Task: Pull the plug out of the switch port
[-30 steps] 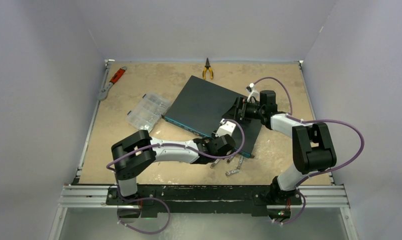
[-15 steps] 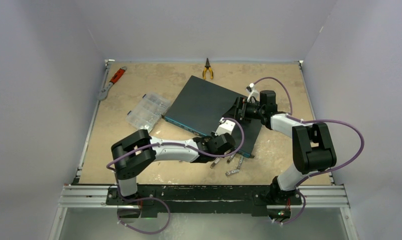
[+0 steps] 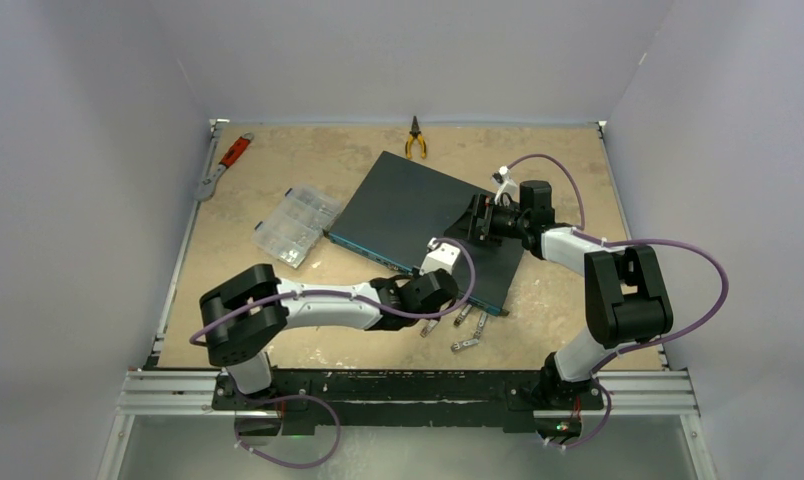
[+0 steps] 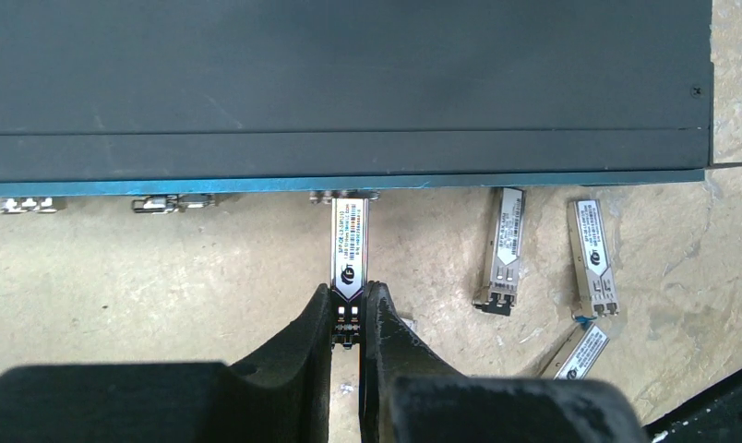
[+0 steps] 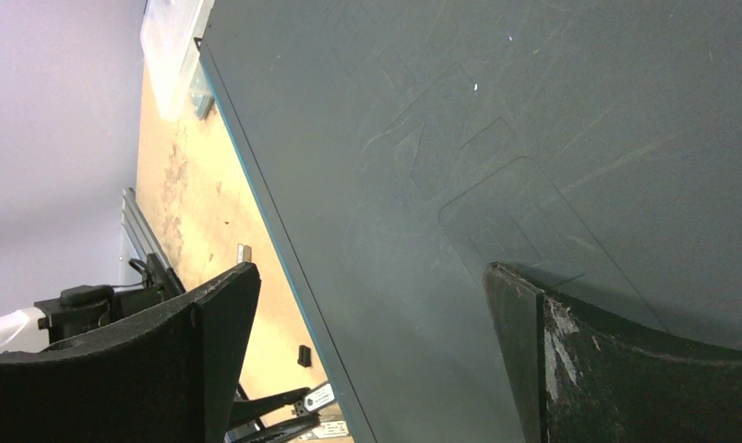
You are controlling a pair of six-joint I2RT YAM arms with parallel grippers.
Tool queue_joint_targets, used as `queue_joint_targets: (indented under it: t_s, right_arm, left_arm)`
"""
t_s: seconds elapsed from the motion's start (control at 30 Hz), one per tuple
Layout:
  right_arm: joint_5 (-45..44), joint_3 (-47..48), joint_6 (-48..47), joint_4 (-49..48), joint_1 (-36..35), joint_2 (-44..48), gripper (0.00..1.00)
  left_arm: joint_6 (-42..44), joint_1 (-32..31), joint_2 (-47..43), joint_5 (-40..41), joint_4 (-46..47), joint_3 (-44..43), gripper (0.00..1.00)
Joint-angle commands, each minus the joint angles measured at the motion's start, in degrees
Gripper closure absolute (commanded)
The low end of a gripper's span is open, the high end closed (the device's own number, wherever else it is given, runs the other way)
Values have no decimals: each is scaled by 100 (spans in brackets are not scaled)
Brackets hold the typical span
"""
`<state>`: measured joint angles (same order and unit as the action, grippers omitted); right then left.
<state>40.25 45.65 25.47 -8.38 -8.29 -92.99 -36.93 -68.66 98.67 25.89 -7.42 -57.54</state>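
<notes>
The switch (image 3: 418, 215) is a flat dark-teal box lying aslant mid-table, its blue-edged port face (image 4: 349, 185) turned toward the arms. A silver labelled plug (image 4: 349, 245) sticks straight out from that face, its far end at the port opening. My left gripper (image 4: 349, 309) is shut on the plug's outer end, one finger on each side. In the top view the left gripper (image 3: 433, 322) sits just in front of the switch's near edge. My right gripper (image 5: 369, 272) stands wide open over the switch top (image 5: 496, 185), holding nothing.
Three loose plugs (image 4: 503, 249) (image 4: 594, 257) (image 4: 580, 355) lie on the table right of the held one. Other plugs (image 4: 173, 201) sit in ports to the left. A clear compartment box (image 3: 296, 225), a wrench (image 3: 225, 165) and pliers (image 3: 415, 140) lie farther off.
My left gripper has closed on the plug and the left arm has drawn back and swung leftward. The right arm has not moved.
</notes>
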Motion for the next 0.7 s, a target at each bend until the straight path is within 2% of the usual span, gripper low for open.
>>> queue_joint_targets:
  t_s: [0.0,0.33,0.67]
  right_arm:
    - [-1467,-289,-506,904,165,-528,1]
    - [-1467,-310,-508,865,165,-538,1]
    - [-1467,-318,-507,865,170,-561,2]
  left_arm:
    - [-104,16,-405,205,-53,159,100]
    - [-254,57,-651,538,-375,430,100]
    - [-49,583,-1033,632,-756,620,100]
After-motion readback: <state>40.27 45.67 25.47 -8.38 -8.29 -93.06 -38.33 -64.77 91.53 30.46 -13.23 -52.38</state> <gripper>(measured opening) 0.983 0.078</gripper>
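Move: The left hand already holds the freed plug. The next plug still in the switch is roughly 6 cm ahead and 4 cm left of it, 1 cm lower; the port just emptied is about 4 cm ahead and 2 cm right. On the table 4 cm below, a small black piece lies 2 cm back and 5 cm left, and a loose plug 5 cm back and 1 cm left. From the right hand, that next plug is about 9 cm back, 10 cm left and 4 cm down. Still pinching the freed plug, the left hand sweeps about 6 cm left along the switch front. ##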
